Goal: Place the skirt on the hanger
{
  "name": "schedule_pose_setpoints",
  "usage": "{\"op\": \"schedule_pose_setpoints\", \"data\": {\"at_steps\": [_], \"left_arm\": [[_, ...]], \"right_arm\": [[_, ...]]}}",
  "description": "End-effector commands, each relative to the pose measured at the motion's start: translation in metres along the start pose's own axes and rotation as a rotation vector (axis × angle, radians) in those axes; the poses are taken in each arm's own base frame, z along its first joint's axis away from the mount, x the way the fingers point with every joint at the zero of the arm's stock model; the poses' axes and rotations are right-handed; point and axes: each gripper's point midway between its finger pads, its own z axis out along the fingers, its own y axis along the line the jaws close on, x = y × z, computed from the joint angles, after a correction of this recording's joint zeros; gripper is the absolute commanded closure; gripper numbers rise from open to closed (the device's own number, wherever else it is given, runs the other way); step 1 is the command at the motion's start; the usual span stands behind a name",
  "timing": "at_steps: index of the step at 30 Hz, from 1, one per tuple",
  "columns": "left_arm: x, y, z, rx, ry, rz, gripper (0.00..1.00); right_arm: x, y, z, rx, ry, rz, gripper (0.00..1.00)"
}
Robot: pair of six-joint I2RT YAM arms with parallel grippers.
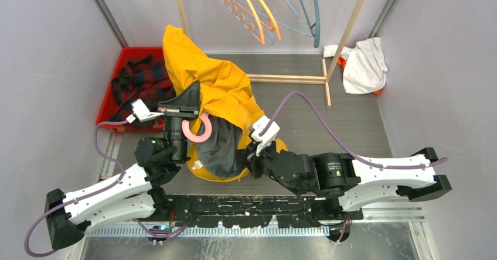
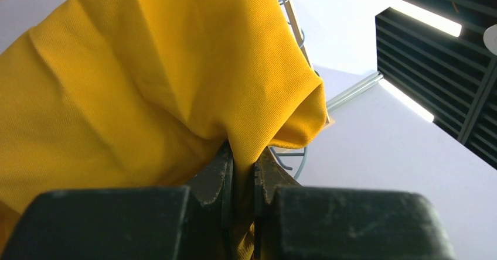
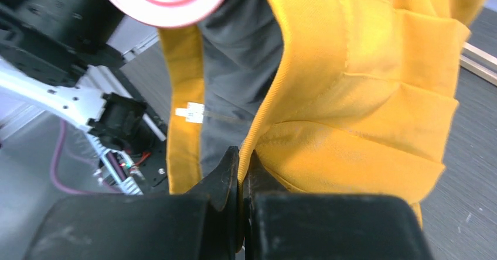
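The yellow skirt [image 1: 217, 84] with its grey lining [image 1: 220, 149] hangs bunched between both arms above the table. A pink hanger hook [image 1: 198, 132] curls out at the skirt's left side, and it shows as a pink ring [image 3: 164, 2] in the right wrist view. The rest of the hanger is hidden in the cloth. My left gripper [image 1: 194, 93] is shut on a fold of yellow fabric [image 2: 176, 84], pinched between its fingers [image 2: 218, 172]. My right gripper [image 1: 251, 153] is shut on the skirt's yellow waistband edge [image 3: 275, 96], with the lining to the left of the band.
A red bin [image 1: 126, 52] holding dark plaid cloth [image 1: 140, 78] stands at the back left. A wooden rack [image 1: 287, 78] at the back carries orange and blue hangers [image 1: 258, 8]. A white garment [image 1: 364, 64] lies at the back right.
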Motion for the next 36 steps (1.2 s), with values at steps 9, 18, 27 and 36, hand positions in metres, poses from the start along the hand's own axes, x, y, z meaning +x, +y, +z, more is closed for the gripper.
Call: {"op": "schedule_pose_setpoints", "data": {"at_steps": [9, 18, 27, 36], "left_arm": [[-0.027, -0.013, -0.005, -0.024, -0.026, -0.293, 1.0], [-0.012, 0.026, -0.029, -0.223, 0.098, -0.418, 1.0], [0.009, 0.061, -0.049, -0.398, 0.163, -0.519, 1.0], [0.013, 0.075, -0.061, -0.513, 0.187, -0.575, 1.0]], "right_arm": [[0.011, 0.047, 0.05, -0.147, 0.079, -0.061, 0.99], [0.061, 0.008, 0.091, -0.011, 0.048, -0.183, 0.97], [0.089, -0.005, 0.094, 0.0, 0.087, -0.353, 0.35], [0.065, 0.039, 0.024, -0.385, 0.137, -0.311, 0.27]]}}
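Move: Both hands already pinch the yellow skirt, with the pink hanger mostly inside it. For the right hand, the hanger hook is about 15 cm to its left, 6 cm farther out and 6 cm higher; the grey lining in the opening is 7 cm left and 2 cm out, and the white tag 15 cm left and 1 cm back. From the left hand, the hook is roughly 9 cm back, straight in line and 3 cm lower. The right hand, still pinching the skirt's edge, swings about 6 cm left towards the hook side with a slight rise, then draws the edge down some 15 cm and forward, opens its fingers wide near the bottom to let go, and starts back up and back. Meanwhile the left hand keeps its pinch beside the hook and sinks about 14 cm, tipping its upward-pointing fingers down some 35 degrees, so that skirt and hanger come down together. ##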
